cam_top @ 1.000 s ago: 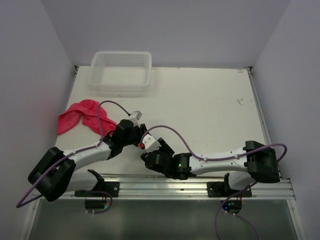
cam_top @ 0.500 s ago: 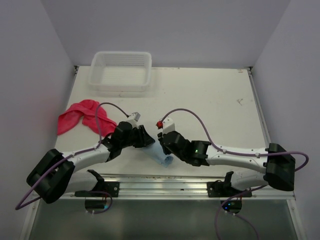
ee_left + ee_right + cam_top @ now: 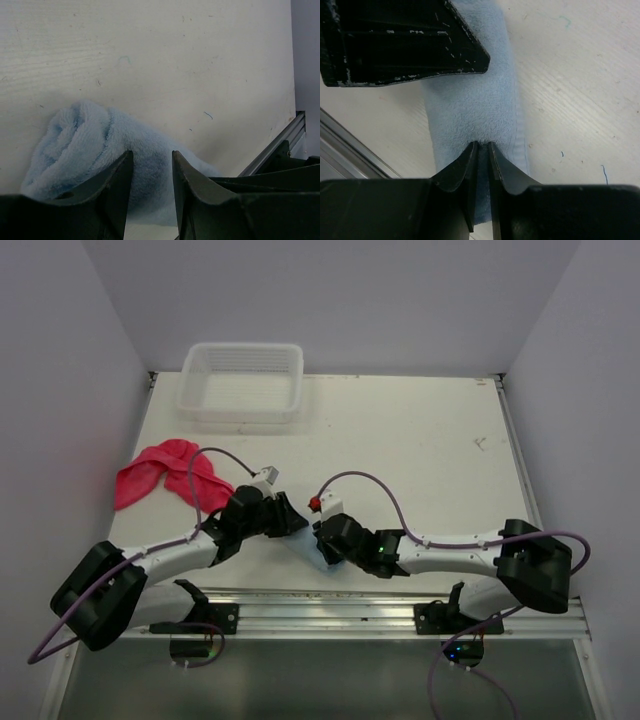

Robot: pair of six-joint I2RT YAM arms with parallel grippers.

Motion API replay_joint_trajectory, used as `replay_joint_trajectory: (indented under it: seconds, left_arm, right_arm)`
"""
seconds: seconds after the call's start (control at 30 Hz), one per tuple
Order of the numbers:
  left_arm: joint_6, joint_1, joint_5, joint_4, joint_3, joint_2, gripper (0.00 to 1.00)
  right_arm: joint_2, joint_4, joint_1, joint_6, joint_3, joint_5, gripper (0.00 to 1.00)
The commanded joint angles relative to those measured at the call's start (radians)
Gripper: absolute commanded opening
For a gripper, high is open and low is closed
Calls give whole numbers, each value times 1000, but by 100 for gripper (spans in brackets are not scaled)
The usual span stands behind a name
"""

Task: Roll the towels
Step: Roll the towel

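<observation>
The light blue towel (image 3: 475, 100) lies rolled into a short tube near the table's front edge (image 3: 312, 554), between my two grippers. My left gripper (image 3: 151, 154) straddles one end of the roll (image 3: 85, 135), whose pile bulges between its fingers; in the top view it sits at the roll's left end (image 3: 292, 523). My right gripper (image 3: 482, 144) pinches a fold of the roll's outer layer between nearly closed jaws, and sits at the roll's right end (image 3: 322, 540). The pinkish-red towel (image 3: 165, 475) lies crumpled at the table's left edge, away from both grippers.
A clear plastic basket (image 3: 242, 380) stands at the back left corner. The metal rail (image 3: 400, 605) runs along the front edge just in front of the roll. The left gripper's black body (image 3: 395, 45) covers the roll's far end in the right wrist view.
My right gripper came down onto the blue roll and closed on it. The left gripper has barely moved.
</observation>
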Motion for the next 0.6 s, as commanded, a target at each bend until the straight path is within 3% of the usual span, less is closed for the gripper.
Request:
replay_joint_trajectory:
  seconds: [0.0,0.17,0.3,0.43,0.57]
  left_arm:
    - [1,-4,-37,-49,-30,-12,41]
    - [-4,-4,-45,-43,-52,-26,41]
    - [-5,-4,-42,-20,-75,-35,41]
    - [4,-4,-39,-10,-80,-34,41]
    - [7,-4,-39,-7,-80,-43,41]
  right_arm:
    - [18,31,10,21,2,-65,17]
    - [-34,-7,18,2,30,-65,23]
    - [-110,-44,4,-8,56,-41,49]
    - [-117,-91,-25,-10,94,-42,63]
    - [-90,-64,-117,54,77,-146,67]
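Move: The right fingers, nearly shut, are already down on the rolled blue towel: its middle lies about 3 cm to their left, 1 cm ahead and 1 cm below, with the left gripper's fingers roughly 5 cm ahead and 4 cm left. The red towel is some 18 cm ahead and 35 cm left. From the left hand, the blue towel's middle is about 4 cm back, 1 cm right and 2 cm below. The right hand first draws the towel it is pinching back and left by barely 1 cm, then spreads its fingers from nearly shut to about two-thirds open and comes free, rising some 5 cm and drifting about 2 cm forward late in the lift. Meanwhile the left hand stays at the towel's far-left part with its fingers still part open and in contact with the cloth, shifting by less than 1 cm. ##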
